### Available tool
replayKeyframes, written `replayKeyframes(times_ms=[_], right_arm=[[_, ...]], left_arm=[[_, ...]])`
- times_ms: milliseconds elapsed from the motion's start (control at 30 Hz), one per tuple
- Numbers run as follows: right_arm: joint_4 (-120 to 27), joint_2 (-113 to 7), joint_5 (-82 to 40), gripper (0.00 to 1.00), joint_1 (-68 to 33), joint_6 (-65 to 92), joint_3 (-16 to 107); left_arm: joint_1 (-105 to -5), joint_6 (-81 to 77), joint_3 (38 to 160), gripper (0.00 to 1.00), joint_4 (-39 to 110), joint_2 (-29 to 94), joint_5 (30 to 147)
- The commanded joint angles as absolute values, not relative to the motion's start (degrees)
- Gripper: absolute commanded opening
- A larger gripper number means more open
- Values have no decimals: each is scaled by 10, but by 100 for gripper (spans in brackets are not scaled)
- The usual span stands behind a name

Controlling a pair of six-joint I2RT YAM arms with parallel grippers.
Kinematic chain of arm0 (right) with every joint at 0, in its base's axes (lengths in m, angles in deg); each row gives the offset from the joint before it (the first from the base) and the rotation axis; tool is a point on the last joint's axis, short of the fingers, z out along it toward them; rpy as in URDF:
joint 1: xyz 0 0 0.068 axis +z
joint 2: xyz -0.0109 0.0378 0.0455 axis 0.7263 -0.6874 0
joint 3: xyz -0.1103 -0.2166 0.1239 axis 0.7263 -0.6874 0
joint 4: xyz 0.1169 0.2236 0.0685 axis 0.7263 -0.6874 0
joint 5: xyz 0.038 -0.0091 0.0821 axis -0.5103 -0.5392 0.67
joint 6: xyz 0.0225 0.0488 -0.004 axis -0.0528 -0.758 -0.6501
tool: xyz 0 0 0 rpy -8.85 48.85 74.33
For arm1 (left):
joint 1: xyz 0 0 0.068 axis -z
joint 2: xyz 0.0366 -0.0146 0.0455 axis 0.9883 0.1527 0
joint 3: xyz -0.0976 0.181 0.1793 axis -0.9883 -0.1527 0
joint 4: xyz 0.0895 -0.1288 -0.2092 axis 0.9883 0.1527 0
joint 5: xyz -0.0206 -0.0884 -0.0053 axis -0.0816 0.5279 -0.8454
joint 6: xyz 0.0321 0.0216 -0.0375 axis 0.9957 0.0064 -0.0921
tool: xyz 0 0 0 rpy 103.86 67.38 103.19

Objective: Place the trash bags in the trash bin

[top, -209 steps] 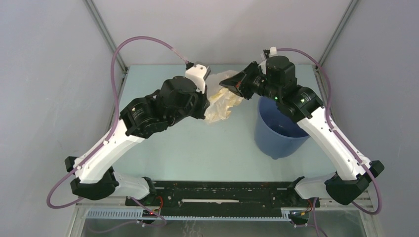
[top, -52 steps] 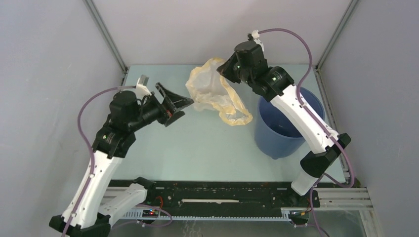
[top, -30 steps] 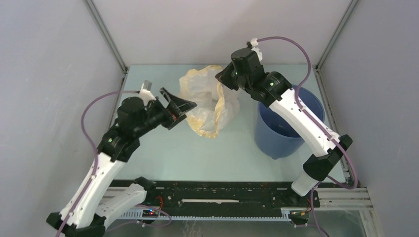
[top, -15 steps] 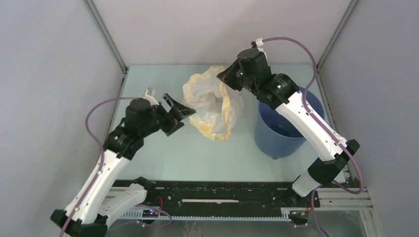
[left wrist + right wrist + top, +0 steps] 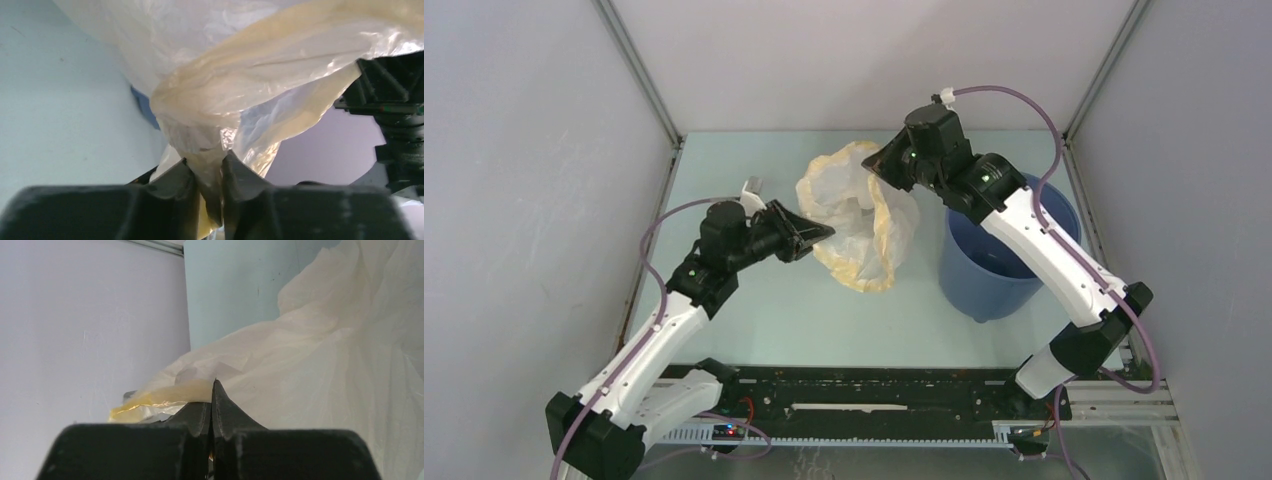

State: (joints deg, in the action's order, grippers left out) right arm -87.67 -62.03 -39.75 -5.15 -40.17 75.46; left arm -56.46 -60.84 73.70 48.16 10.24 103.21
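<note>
The trash bag [image 5: 861,215], whitish and crinkly with a yellow-cream rim, hangs above the table between both arms. My right gripper [image 5: 881,165] is shut on its top right edge, and in the right wrist view the yellow rim [image 5: 165,394] is pinched at that gripper's [image 5: 211,390] tips. From the left, my left gripper [image 5: 824,234] has a bunched fold of the bag [image 5: 235,80] squeezed between its fingers [image 5: 207,170]. The trash bin [image 5: 979,275], a round blue bucket, stands upright on the table to the right of the bag, partly under the right arm.
A black rail [image 5: 874,385] runs along the near table edge between the arm bases. Grey enclosure walls [image 5: 524,200] close in the left, right and back sides. Purple cables [image 5: 1024,100] loop over both arms. The right arm's black wrist [image 5: 395,100] shows close behind the bag.
My left arm has reached right to the bag and its jaws have closed from wide open onto a fold of it. The right gripper shifted slightly down, still holding the bag.
</note>
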Motion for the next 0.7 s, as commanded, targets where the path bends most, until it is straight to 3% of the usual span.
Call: replayKeyframes(times_ms=[0,200,433,567,667], right_arm=[[-839,-585,-350,0,-65,-395,733],[-795,-559,-155,0,-91,-241,619],[-912,-597,-123,0,-73,-116,566],[-949,-678,-138,0,-81,-110,699],[-1028,-787,-106,0,-102,-129,979]], left_arm=[[-577,-565,738,2,481,86,1035],[-594,-295,826,0,871,72,798],[-606,-266,756,0,950,56,718],[-646,-293,846,0,894,114,755],[-670,-282,1073,0,879,214,779]])
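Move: The trash bag's rim is already between the left fingers, still loosely open; the bag's middle lies about 6 cm to that hand's right, 3 cm ahead and 5 cm lower. From the right hand, which already pinches the far edge, the bag's middle is roughly 7 cm back, 1 cm to the left and 14 cm below. The trash bin stands off to the side, some 28 cm right of the right hand, 8 cm back and 24 cm lower. Leftward and down by some 15 and 12 cm the left hand sweeps, after first shutting its fingers on the bag's near rim, rolling about 50 degrees so its left side rises. Meanwhile the right hand, still gripping its edge, swings down about 13 cm and back, turning counter-clockwise; both ease slightly forward at the end. ##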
